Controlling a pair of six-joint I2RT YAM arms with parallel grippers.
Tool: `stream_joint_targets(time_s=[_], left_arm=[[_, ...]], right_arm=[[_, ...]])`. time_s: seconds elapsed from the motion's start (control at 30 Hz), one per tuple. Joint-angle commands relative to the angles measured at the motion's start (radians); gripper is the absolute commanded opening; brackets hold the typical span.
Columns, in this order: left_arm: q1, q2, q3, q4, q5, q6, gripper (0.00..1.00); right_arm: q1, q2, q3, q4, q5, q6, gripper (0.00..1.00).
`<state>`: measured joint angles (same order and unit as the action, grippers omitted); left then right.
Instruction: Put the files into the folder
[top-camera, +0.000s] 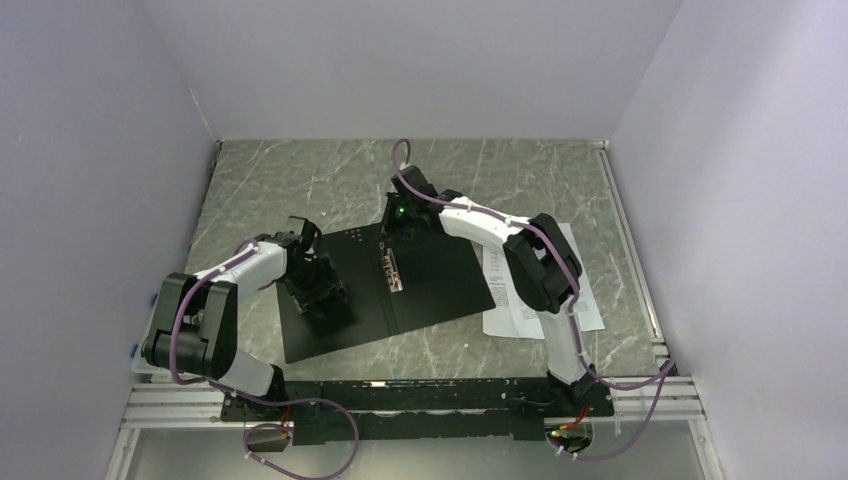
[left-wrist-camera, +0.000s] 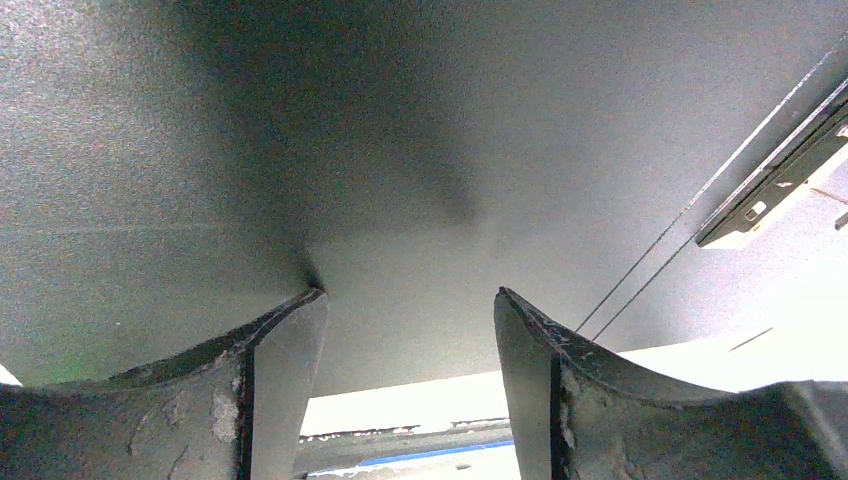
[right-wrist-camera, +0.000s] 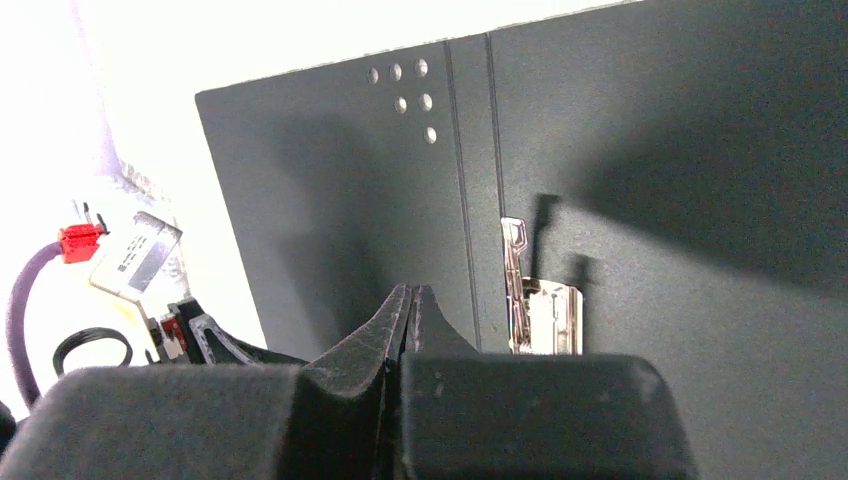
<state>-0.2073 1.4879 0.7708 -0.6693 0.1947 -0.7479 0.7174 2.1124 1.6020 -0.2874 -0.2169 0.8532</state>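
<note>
The folder (top-camera: 440, 280) lies open on the table, black inside up, with its metal clip (top-camera: 391, 270) at the spine. My left gripper (top-camera: 318, 290) is open, its fingertips down against the left flap (left-wrist-camera: 400, 150). The clip (left-wrist-camera: 780, 185) shows far right in that view. My right gripper (top-camera: 400, 222) is shut and empty, just above the far end of the spine. Its wrist view shows the flaps (right-wrist-camera: 650, 150) and the clip (right-wrist-camera: 540, 310) beyond the closed tips (right-wrist-camera: 411, 290). The files (top-camera: 505, 305), white printed sheets, lie right of the folder, partly under the right arm.
White walls enclose the marble-patterned table (top-camera: 300, 180) on the left, far and right sides. An aluminium rail (top-camera: 400, 400) with the arm bases runs along the near edge. Cables (top-camera: 300, 440) loop below it.
</note>
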Motion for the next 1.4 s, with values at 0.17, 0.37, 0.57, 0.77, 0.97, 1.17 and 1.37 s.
stream_joint_targets(time_s=[0.17,0.37,0.57,0.77,0.97,1.17,1.37], left_arm=[[-0.003,0.03,-0.037,0.036,-0.065,0.038,0.73],[-0.003,-0.001,-0.023,0.026,-0.052,0.047,0.79],[-0.015,-0.117,0.034,-0.036,-0.078,0.071,0.93],[-0.049,-0.177,0.157,-0.092,-0.024,0.112,0.93],[-0.204,-0.127,0.302,-0.101,0.009,0.091,0.93],[-0.397,0.051,0.476,-0.047,0.011,0.065,0.93],[-0.523,0.297,0.699,0.009,0.03,0.086,0.93]], right_arm=[[-0.018,-0.244,-0.04,-0.125,0.107,-0.162,0.1],[-0.019,-0.45,-0.193,-0.222,0.272,-0.25,0.35],[-0.029,-0.652,-0.385,-0.312,0.43,-0.278,0.58],[-0.059,-0.822,-0.521,-0.395,0.522,-0.26,0.69],[-0.102,-0.92,-0.598,-0.502,0.602,-0.222,0.89],[-0.223,-1.014,-0.672,-0.535,0.602,-0.202,0.96],[-0.387,-1.072,-0.694,-0.527,0.57,-0.215,1.0]])
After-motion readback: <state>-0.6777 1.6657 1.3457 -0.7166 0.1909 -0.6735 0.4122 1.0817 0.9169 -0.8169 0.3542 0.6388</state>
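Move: The files lie about 39 cm to the right of the right hand, 8 cm back and 8 below. From that hand the folder's clip is some 3 cm right and 6 back, and the folder's right cover about 14 cm right and 4 back. The left hand, down at the left cover, has the files roughly 53 cm right and 4 ahead, the clip 17 right and 5 ahead, the right cover 28 right and 8 ahead. The left fingertips come off the folder's left cover, opening a little wider; that hand rises about 11 cm and swings some 18 cm right across the folder towards the files, turning clockwise. The right hand, touching nothing, climbs about 10 cm and sweeps some 35 cm right and 12 back over the right cover, sinking again by the files while its shut fingers open wide and swing to point down. ##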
